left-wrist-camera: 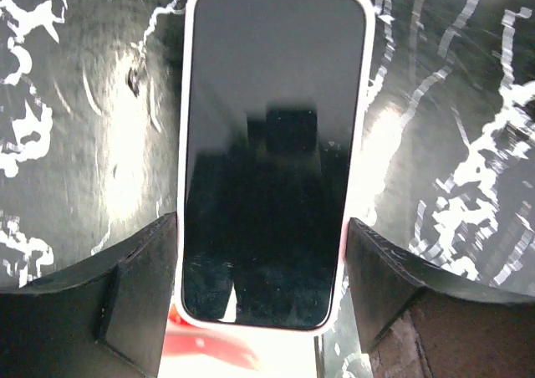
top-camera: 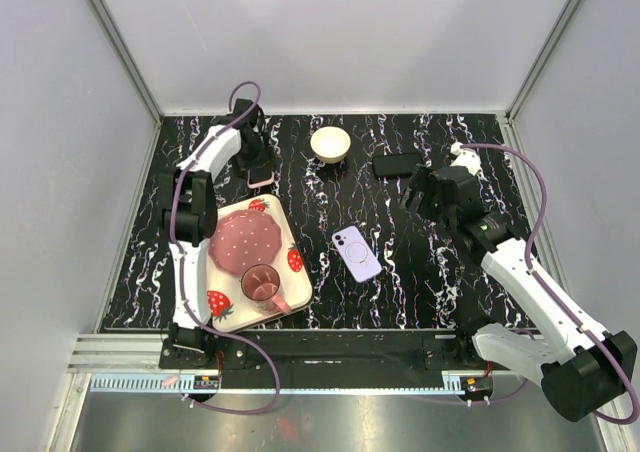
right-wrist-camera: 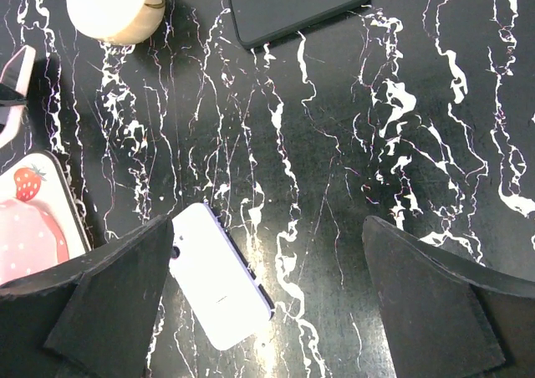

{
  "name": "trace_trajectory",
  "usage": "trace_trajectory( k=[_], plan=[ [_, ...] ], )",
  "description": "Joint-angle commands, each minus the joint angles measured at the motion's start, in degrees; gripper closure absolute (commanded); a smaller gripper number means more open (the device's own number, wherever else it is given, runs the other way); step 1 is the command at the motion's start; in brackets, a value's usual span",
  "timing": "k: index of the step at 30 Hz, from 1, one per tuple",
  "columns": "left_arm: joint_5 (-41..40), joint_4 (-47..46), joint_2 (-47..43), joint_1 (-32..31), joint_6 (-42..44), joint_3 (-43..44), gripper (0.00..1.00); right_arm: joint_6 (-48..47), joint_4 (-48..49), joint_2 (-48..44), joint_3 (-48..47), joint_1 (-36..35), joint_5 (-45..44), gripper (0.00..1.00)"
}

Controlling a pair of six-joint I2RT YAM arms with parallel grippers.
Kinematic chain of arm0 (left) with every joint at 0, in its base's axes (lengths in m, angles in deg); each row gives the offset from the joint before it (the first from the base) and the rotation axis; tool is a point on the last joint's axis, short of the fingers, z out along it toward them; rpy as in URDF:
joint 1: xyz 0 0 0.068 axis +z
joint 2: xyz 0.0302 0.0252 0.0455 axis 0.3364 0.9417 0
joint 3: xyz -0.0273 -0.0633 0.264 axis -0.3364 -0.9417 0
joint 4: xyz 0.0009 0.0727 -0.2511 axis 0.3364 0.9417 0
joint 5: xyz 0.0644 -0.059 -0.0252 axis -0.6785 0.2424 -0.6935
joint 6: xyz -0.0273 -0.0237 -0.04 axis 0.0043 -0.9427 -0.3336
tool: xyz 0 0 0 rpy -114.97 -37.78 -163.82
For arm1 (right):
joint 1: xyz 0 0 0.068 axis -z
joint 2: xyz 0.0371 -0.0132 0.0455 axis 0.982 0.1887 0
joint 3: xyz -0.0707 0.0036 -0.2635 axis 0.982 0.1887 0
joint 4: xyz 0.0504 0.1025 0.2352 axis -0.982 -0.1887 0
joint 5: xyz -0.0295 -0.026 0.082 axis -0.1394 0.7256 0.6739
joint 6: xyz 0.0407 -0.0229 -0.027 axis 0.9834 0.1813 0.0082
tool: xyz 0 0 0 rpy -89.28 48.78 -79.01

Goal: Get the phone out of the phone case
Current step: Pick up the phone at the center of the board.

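Observation:
The phone (left-wrist-camera: 272, 144) lies screen up in its pale pink phone case (left-wrist-camera: 182, 144), at the back left of the table beside the tray's far corner. My left gripper (left-wrist-camera: 262, 286) is shut on it, one black finger pressed against each long side of the case near its lower end. From above, the left gripper (top-camera: 257, 164) covers most of the cased phone (top-camera: 263, 180). My right gripper (top-camera: 425, 197) hovers open at the right, and its jaws (right-wrist-camera: 267, 303) stand wide over bare table with nothing between them.
A lilac phone (top-camera: 357, 253) lies face down mid-table, near the right gripper's left finger (right-wrist-camera: 100, 303). A black phone (top-camera: 397, 164) and a cream bowl (top-camera: 330, 143) sit at the back. A strawberry tray (top-camera: 296, 260) holds a pink plate (top-camera: 245, 239) and a cup (top-camera: 262, 284).

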Motion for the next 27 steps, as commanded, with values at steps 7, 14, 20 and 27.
trace_trajectory(
  k=[7, 14, 20, 27],
  plan=[
    [10.82, -7.05, -21.11, -1.54, -2.80, -11.64, 0.73, 3.89, 1.81, 3.50, -4.61, -0.14, 6.51, 0.00],
    [15.93, -9.69, -29.10, -3.99, -4.56, -21.32, 0.75, 15.73, 2.15, 12.11, -9.71, -0.14, 16.60, 0.00],
    [18.65, -11.18, -31.23, -9.78, -6.67, -25.37, 0.75, 28.12, 9.60, 18.27, -8.32, 0.90, 26.01, 0.00],
    [21.90, -15.84, -32.89, -14.45, -10.27, -30.46, 0.76, 46.33, 27.01, 24.50, 0.47, 2.76, 39.64, 0.03]
  ],
)
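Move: The phone in its pink case is already gripped, just off the table, its middle some 3 cm ahead of the left hand; the open right gripper it is taken to waits about 42 cm right, 20 cm back and 16 cm higher. From the left hand, the bowl is 20 cm right and 5 cm ahead, the strawberry tray 24 cm back. From the right hand, the cased phone lies about 42 cm left, 21 cm ahead and 15 cm down, the lavender phone 16 cm left and 3 cm back. Keeping its grip on the phone's two long sides, the left hand draws back about 14 cm and some 12 cm to the right towards the right gripper, first rising about 10 cm and then sinking about 3 cm, while it rolls its left side down and turns a little clockwise. After a slow start the right hand, fingers staying wide open, comes some 12 cm left with a little forward and down to meet the phone, rolling its left side up about 40 degrees and tipping down, without touching yet. ##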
